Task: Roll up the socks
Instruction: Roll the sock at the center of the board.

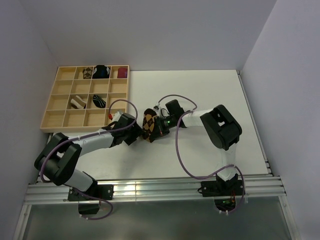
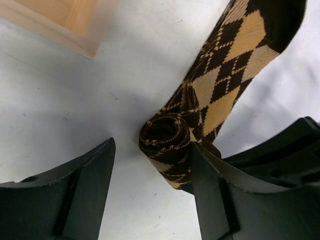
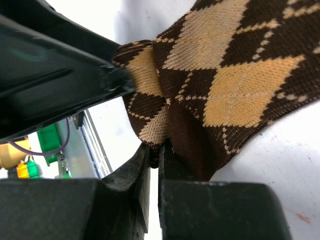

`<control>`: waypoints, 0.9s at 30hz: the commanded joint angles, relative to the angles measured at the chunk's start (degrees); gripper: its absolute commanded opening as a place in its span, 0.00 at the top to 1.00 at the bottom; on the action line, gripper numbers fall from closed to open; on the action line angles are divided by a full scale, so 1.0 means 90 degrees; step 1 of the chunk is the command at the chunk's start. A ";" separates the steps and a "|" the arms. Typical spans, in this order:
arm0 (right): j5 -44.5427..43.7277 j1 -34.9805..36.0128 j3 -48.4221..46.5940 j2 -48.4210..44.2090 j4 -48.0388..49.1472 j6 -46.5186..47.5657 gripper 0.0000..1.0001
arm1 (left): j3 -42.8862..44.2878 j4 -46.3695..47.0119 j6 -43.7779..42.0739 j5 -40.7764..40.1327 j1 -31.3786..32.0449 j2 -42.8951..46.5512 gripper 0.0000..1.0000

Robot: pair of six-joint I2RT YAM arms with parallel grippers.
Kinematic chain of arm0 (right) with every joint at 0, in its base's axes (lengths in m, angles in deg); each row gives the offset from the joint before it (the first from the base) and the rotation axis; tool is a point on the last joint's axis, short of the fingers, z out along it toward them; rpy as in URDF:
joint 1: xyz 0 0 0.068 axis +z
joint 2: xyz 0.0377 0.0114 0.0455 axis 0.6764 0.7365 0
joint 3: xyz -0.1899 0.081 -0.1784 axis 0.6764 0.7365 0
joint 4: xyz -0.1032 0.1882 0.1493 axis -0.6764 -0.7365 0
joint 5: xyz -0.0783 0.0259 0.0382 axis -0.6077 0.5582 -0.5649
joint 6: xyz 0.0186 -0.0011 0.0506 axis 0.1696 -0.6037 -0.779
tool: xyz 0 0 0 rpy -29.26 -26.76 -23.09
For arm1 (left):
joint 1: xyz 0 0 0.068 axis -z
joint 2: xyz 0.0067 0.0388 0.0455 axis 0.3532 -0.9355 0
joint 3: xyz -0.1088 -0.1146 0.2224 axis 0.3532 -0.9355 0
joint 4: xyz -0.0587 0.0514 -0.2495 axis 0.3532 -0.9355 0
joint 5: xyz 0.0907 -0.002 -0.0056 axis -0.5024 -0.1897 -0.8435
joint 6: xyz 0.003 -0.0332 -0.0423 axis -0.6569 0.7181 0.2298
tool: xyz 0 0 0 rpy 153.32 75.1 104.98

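A brown-and-tan argyle sock [image 1: 148, 122] lies mid-table between both grippers. In the left wrist view its near end is wound into a small roll [image 2: 165, 137], and the flat part [image 2: 235, 60] runs up to the right. My left gripper [image 2: 151, 150] is open around the roll, which touches only the right finger [image 2: 215, 195]. My right gripper [image 3: 159, 150] is shut, pinching a fold of the sock's edge [image 3: 150, 125]. In the top view the left gripper [image 1: 134, 131] is left of the sock and the right gripper [image 1: 157, 127] is right of it.
A wooden compartment tray [image 1: 55, 117] stands at the back left; its corner [image 2: 75, 25] shows in the left wrist view. It holds several sock bundles, among them a brown-and-cream one [image 1: 77, 102], a black white-striped one [image 1: 99, 101] and a maroon one [image 1: 122, 73]. Purple cables loop over both arms.
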 commanded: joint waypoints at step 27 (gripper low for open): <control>-0.5969 0.1927 0.1931 -0.3523 0.0918 0.2079 0.41 | 0.1857 -0.1483 -0.1818 0.0903 -0.0092 -0.1987 1.00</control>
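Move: The rolled end of the argyle sock sits just off the open left fingers, about 2 cm ahead, 2 cm to the right and 1 cm lower; the right hand already pinches it, its middle 1 cm to that hand's left. The flat stretch of sock runs on forward, its middle roughly 7 cm ahead and 4 cm right of the left hand and 3 cm lower. The tray's nearest corner is some 3 cm ahead and 5 cm left of the left hand. The sock's rolled end is handed over: the left hand sinks about 1 cm, eases right and forward, and shuts to pinch the roll while the right fingers open and come free. Still pinching, the left hand goes on forward and right, some 5 cm in all, turning slightly clockwise. The right hand lifts off about 6 cm, drifting right, its wrist rolling back some 40 degrees. ##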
